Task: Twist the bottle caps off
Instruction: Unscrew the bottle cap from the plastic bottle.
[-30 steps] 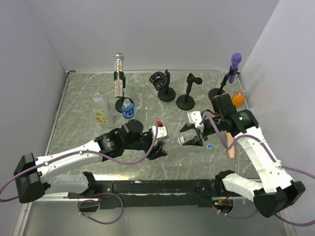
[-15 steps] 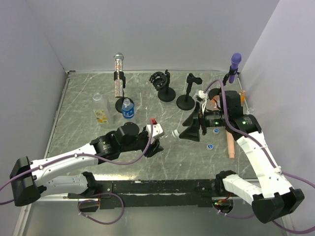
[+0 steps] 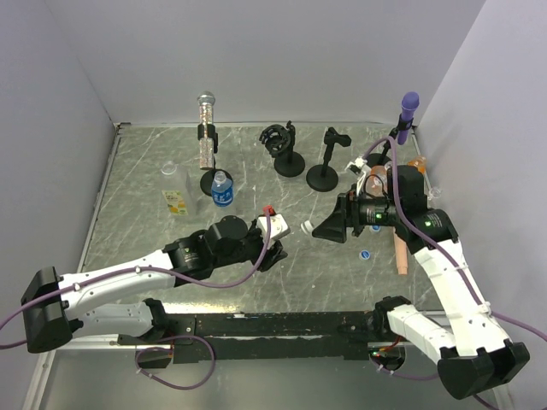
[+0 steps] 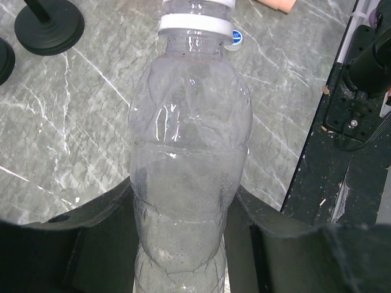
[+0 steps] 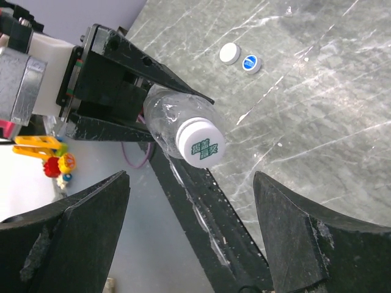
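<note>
My left gripper (image 4: 183, 244) is shut on a clear, unlabelled bottle (image 4: 189, 152) and holds it level, neck toward the right arm. In the top view the gripper (image 3: 275, 243) has the bottle's white cap (image 3: 305, 228) sticking out to the right. The cap (image 5: 200, 144) has green print and is on the bottle. My right gripper (image 5: 189, 244) is open and faces the cap end-on, a short way off and not touching it; it also shows in the top view (image 3: 329, 229). A loose blue cap (image 3: 365, 254) lies on the table.
A blue-labelled bottle (image 3: 222, 190), a yellow-green labelled bottle (image 3: 176, 201) and an orange bottle (image 3: 416, 164) stand at the back. Black stands (image 3: 322, 177) and two microphones (image 3: 205, 128) line the far side. A peach stick (image 3: 400, 254) lies right. A loose white cap (image 5: 230, 54) lies beside the blue cap.
My right gripper has stayed near the bottle's cap end, rolled and opened wider. My left gripper has shifted slightly away from me with the bottle.
</note>
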### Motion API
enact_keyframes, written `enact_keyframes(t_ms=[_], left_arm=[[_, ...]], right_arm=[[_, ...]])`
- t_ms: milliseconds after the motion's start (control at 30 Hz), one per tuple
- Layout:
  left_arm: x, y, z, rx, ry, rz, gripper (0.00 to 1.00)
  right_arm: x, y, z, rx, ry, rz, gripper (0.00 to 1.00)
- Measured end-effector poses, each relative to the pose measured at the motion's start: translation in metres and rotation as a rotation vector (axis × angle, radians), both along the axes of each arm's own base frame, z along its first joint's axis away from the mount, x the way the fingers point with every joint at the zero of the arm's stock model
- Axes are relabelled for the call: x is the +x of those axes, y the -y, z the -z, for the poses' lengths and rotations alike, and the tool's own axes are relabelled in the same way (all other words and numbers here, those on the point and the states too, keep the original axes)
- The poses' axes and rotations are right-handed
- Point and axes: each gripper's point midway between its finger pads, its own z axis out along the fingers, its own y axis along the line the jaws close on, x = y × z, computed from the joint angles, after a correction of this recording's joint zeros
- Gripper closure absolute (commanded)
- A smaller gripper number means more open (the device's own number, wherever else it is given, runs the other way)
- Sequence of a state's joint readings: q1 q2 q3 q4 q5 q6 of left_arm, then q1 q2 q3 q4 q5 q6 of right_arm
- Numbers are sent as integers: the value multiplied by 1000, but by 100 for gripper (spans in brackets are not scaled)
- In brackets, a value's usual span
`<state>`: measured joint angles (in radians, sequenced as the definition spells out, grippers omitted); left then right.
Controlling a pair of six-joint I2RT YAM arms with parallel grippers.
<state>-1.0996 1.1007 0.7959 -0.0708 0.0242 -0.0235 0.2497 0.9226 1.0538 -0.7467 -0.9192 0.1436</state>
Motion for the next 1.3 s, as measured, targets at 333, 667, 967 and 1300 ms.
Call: enact_keyframes(t_ms=[333,667,967,1300], left_arm=[[-1,3,2,3,2,3,65],[-2,6,0,4,4,7,65],[-4,13,1,7,4,18,65],[-4,16,-5,-4,10,23,65]], right_arm=[[0,0,0,26,-59,7,13],[2,-5,5,46,-137,-12,21],[5,-9,8,65,-183,-38,49],[5,-8,11,61,-171,-45,70]])
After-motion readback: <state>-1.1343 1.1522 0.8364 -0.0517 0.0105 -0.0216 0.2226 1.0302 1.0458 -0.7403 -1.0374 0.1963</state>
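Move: The bottle's white cap sits just off my open right fingertips, about 3 cm to the left of that hand, 1 cm ahead and some 2 cm lower. On the table roughly 26 cm below, a loose blue cap lies about 15 cm right and 4 cm ahead; a second loose cap lies 19 cm right and 13 cm ahead. From my left hand, still gripping the bottle, the white cap is some 8 cm right, 4 cm ahead and slightly lower. I close my right fingers from wide open to a little under half, pinching the white cap between their tips, after easing that hand about 1 cm left and 1 cm down and rolling it some 10 degrees, its upper side leaning forward. Meanwhile my left hand keeps its hold and carries the bottle about 1.5 cm right, cap first, in between those fingers. ##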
